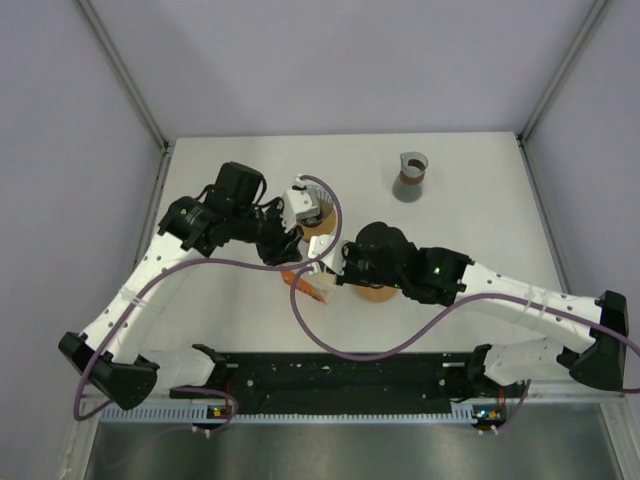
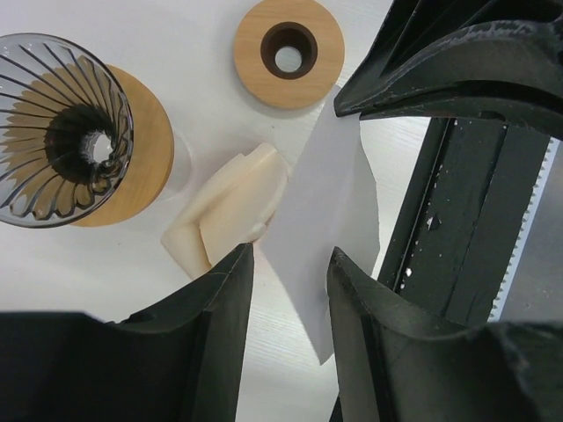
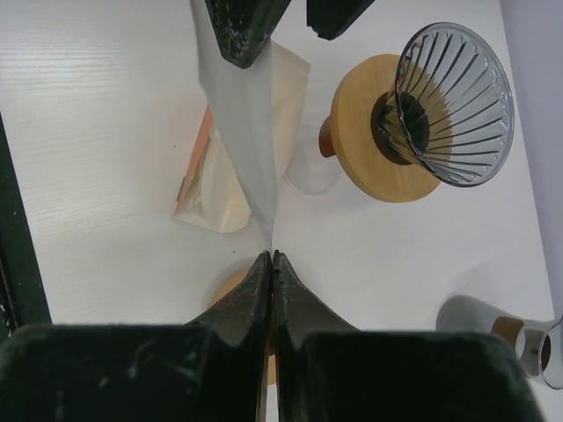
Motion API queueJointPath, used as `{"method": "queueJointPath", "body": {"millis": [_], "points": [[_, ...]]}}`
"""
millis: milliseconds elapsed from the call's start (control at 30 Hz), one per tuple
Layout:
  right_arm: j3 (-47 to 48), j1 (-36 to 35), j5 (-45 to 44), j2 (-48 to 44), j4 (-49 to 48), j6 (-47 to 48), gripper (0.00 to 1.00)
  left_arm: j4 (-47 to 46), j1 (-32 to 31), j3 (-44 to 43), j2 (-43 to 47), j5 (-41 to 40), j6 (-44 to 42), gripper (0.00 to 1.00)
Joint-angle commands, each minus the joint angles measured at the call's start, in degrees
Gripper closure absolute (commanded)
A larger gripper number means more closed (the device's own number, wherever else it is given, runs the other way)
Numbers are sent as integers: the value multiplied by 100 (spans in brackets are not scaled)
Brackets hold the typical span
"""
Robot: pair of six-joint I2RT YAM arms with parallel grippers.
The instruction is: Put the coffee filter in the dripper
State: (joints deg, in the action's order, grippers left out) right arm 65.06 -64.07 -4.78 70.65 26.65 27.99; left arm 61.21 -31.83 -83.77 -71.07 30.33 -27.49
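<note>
The white coffee filter (image 3: 242,114) hangs in the air, pinched by its tip in my right gripper (image 3: 272,253), which is shut on it. My left gripper (image 2: 290,264) is open, one finger on each side of the filter's (image 2: 330,211) lower edge, with a gap still showing on one side only. The glass ribbed dripper (image 2: 62,132) stands on its round wooden base (image 2: 145,149) behind the filter, uncovered and with nothing in it. In the top view both grippers (image 1: 300,240) (image 1: 330,260) meet near the table's middle, just in front of the dripper (image 1: 320,220).
A cream pack of filters (image 2: 229,211) lies on the table under the held filter. A wooden ring (image 2: 288,53) sits beside it. A grey cup with a brown band (image 1: 411,176) stands at the back right. The black rail (image 1: 340,375) runs along the near edge.
</note>
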Motion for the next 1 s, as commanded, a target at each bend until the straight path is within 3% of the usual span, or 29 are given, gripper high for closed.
{"method": "queueJointPath", "body": {"millis": [0, 233, 433, 533, 567, 667, 767, 967], "points": [[297, -44, -76, -8, -178, 5, 100, -118, -33, 115, -30, 78, -134, 55], [306, -53, -164, -25, -231, 31, 100, -153, -68, 308, -82, 509, -82, 56], [218, -53, -383, -95, -485, 58, 100, -285, -86, 370, -127, 413, 59, 100], [43, -44, -655, -201, -757, -30, 100, -521, -95, 387, -13, 185, 260, 100], [-19, -44, -822, -253, -958, -117, 91, -679, -95, 405, 49, 19, 427, 100], [-55, 0, -1253, -429, -1346, -591, 44, -1285, -86, 370, 312, -928, 954, 100], [120, 158, -1333, -631, -1715, -1434, 18, -1603, -77, 20, 436, -1843, 1297, 100], [823, 431, -1464, -553, -2103, -3297, 6, -1875, -86, -719, 427, -2951, 1860, 100]]}}
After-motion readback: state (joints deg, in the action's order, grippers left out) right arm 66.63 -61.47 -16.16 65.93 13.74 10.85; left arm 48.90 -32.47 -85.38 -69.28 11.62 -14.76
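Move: The coffee filter hangs from the shut right fingers, its middle about 4 cm right of the left gripper, 1 cm back and 3 cm lower. The dripper stands some 12 cm ahead of the left gripper, 3 cm right and 12 cm down; the coffee bag lies 1 cm ahead, 2 cm right, 21 cm below. From the right gripper the dripper is about 14 cm ahead, 6 cm left and 9 cm down. Ease the half-open left gripper down about 2 cm and slightly back onto the free end of the filter, then shut the fingers to pinch it. Once it is held, open the right gripper wide and lift it away some 9 cm, with a little forward, while the left carries the filter forward about 6 cm and up towards the dripper, turning some 20 degrees counter-clockwise. ##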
